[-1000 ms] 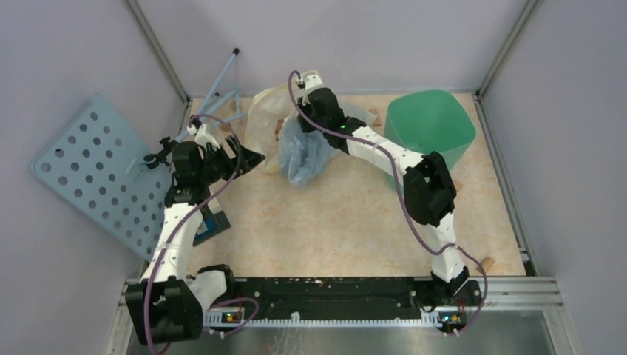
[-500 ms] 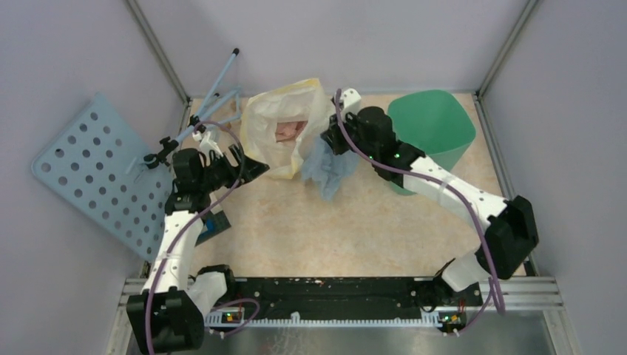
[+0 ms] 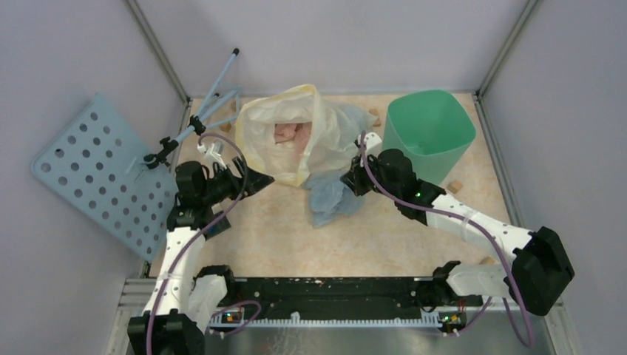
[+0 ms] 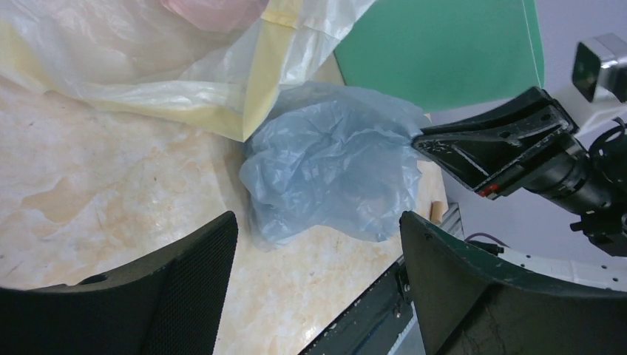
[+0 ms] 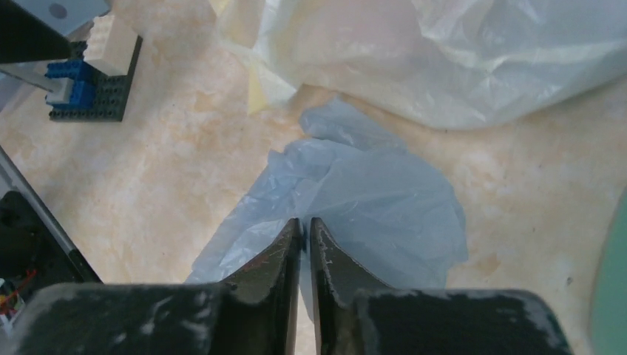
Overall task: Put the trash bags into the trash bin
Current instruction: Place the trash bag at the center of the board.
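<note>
The pale-blue crinkly trash bag (image 3: 331,198) lies bunched on the table in front of the whitish bag. My right gripper (image 3: 353,181) is shut on its right upper edge; in the right wrist view the closed fingertips (image 5: 304,220) pinch the blue film (image 5: 377,192). The mint-green trash bin (image 3: 429,132) stands upright at the back right, behind the right gripper and apart from it. My left gripper (image 3: 255,175) hangs open left of the bag, with nothing between its fingers (image 4: 318,219). It faces the bag (image 4: 333,177), the bin (image 4: 444,52) and the right gripper (image 4: 425,142).
A whitish bag with a yellow rim (image 3: 288,133) stands open at the back centre with something pink inside. A pale-blue perforated board (image 3: 96,174) and blue rods (image 3: 218,89) lean at the left wall. A small block stack (image 5: 89,81) sits by the left arm.
My right arm has swung from the whitish bag toward the front right, dragging the blue bag out and down onto the table. The left gripper has shifted slightly forward and stays open.
</note>
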Available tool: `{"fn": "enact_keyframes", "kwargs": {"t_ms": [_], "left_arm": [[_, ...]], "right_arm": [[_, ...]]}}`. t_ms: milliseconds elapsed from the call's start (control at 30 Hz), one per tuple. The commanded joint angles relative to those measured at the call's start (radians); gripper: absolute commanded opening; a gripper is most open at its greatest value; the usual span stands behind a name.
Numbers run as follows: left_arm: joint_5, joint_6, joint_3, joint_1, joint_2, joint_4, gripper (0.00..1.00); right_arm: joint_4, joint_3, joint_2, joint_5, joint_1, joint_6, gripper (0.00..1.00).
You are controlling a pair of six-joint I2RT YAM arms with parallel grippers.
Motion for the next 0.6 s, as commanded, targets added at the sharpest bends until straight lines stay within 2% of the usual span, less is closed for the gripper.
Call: {"fn": "enact_keyframes", "kwargs": {"t_ms": [0,100,133,167,233,433,567], "left_arm": [[-0.019,-0.043,0.007,-0.059,-0.025,0.040,0.86],[-0.084,-0.052,0.030,-0.147,-0.023,0.029,0.85],[-0.113,-0.057,0.035,-0.175,-0.023,0.029,0.85],[-0.134,-0.062,0.036,-0.199,-0.022,0.029,0.86],[-0.170,-0.073,0.032,-0.250,-0.018,0.041,0.86],[-0.206,-0.110,0.012,-0.338,0.020,0.099,0.85],[-0.258,-0.106,0.013,-0.408,0.039,0.115,0.85]], "right_arm": [[-0.007,-0.008,-0.032,0.051,0.006,0.040,0.23],[-0.062,-0.006,-0.052,0.077,0.006,0.038,0.59],[-0.062,-0.011,-0.065,0.076,0.006,0.034,0.74],[-0.061,-0.017,-0.080,0.076,0.006,0.031,0.85],[-0.068,-0.024,-0.104,0.082,0.006,0.027,0.88],[-0.136,-0.027,-0.155,0.082,0.007,0.011,0.88],[-0.187,-0.038,-0.192,0.151,0.006,0.016,0.87]]}}
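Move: My right hand still pinches the top of the blue trash bag; the bag's middle lies about 3 cm back, 3 cm left and 10 cm below. From that hand the white bag is some 14 cm ahead and 13 cm left, and the green bin 12 cm ahead and 19 cm right. For my open left hand, the blue bag lies about 21 cm right, 5 cm back and 12 cm below, the white bag 12 cm ahead and 11 cm right. I let go of the blue bag with my right hand: the fingers spread from shut to wide while it dips about 2 cm, then it comes back up and drifts some 3 cm left over the bag. Meanwhile my left hand, fingers staying open, sweeps about 7 cm right and slightly back towards the blue bag, turning a little clockwise. ##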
